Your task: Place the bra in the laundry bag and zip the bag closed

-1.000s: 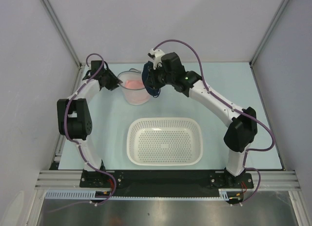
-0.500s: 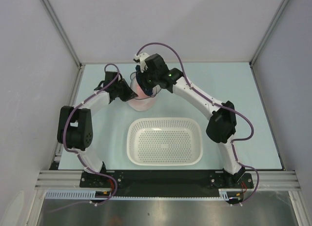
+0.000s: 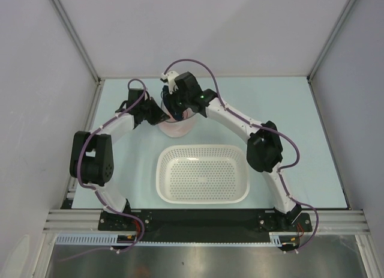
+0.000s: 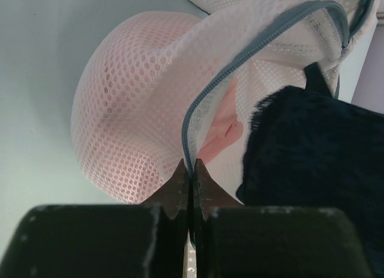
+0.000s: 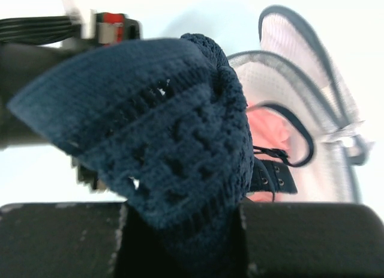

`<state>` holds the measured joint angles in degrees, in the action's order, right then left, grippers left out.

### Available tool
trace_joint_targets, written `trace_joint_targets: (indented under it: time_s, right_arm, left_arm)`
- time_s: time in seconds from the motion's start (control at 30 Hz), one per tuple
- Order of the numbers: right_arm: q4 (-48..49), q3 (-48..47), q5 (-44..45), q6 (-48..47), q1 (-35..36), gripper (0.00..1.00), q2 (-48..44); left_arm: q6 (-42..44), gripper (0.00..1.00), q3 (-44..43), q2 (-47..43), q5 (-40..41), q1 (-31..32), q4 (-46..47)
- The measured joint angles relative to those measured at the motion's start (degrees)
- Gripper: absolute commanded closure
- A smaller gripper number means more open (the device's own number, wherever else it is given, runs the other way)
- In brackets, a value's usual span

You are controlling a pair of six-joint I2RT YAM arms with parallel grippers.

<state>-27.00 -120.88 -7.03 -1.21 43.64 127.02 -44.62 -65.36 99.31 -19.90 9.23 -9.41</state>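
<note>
The laundry bag, a white mesh pouch with a grey zip rim, stands on the table at the back with its lid flap open. Something pink shows inside it. My left gripper is shut on the zip rim at the bag's left side. My right gripper is shut on the bra, a dark navy knitted piece that hides the fingers. In the top view the right gripper hangs over the bag's mouth. The bra sits right at the opening, with its hook strap dangling towards the pink inside.
A white perforated plastic basket stands in the middle of the table, nearer to me than the bag. Grey walls close in the table at the left, back and right.
The left gripper moved in to the bag and shut on its zip rim. The right arm lowered the bra to the bag's mouth.
</note>
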Motion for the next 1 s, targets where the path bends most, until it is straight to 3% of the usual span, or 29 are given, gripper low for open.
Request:
trace_joint_targets:
  time_s: [0.33, 0.6, 0.87, 1.0]
  right_arm:
    - [3.8, 1.5, -3.7, 12.0, -1.8, 1.00, 2.6]
    - [3.3, 2.9, 3.6, 3.9, -2.4, 1.00, 3.2]
    - [1.1, -0.4, 18.9, -6.4, 0.7, 1.00, 7.3]
    - [-0.2, -8.0, 28.4, -9.9, 3.9, 0.86, 14.3]
  left_arm:
    - [0.1, 1.00, 0.1, 0.0, -0.1, 0.0, 0.3]
    - [0.1, 1.00, 0.1, -0.4, -0.9, 0.0, 0.3]
    - [0.2, 1.00, 0.0, -0.7, -1.8, 0.0, 0.3]
    - [0.2, 1.00, -0.2, -0.7, -1.8, 0.0, 0.3]
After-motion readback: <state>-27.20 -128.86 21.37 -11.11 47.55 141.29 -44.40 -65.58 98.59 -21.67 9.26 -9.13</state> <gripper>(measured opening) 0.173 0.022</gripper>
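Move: The navy bra is already in the right fingers. The laundry bag's open mouth lies about 4 cm ahead of that hand, 1 cm to its right and 9 cm below, with the pink cloth some 5 cm deeper under it. The white basket stands roughly 23 cm back, 11 cm right and 17 cm below the right hand. From the left hand, pinching the near-left rim, the mouth's middle is about 4 cm ahead and 6 cm right, nearly level. The bra, still gripped by the right fingers, is lowered into the bag's open mouth. The right hand first dips slightly leftward, then drives down and forward, about 8 cm down and 5 cm forward overall, veering right before easing back left at the end. Its wrist, after a brief opposite tilt, rolls left side down and swings clockwise, some 30 degrees in all. The left hand keeps the zipped rim pinched, rising barely 1 cm. ##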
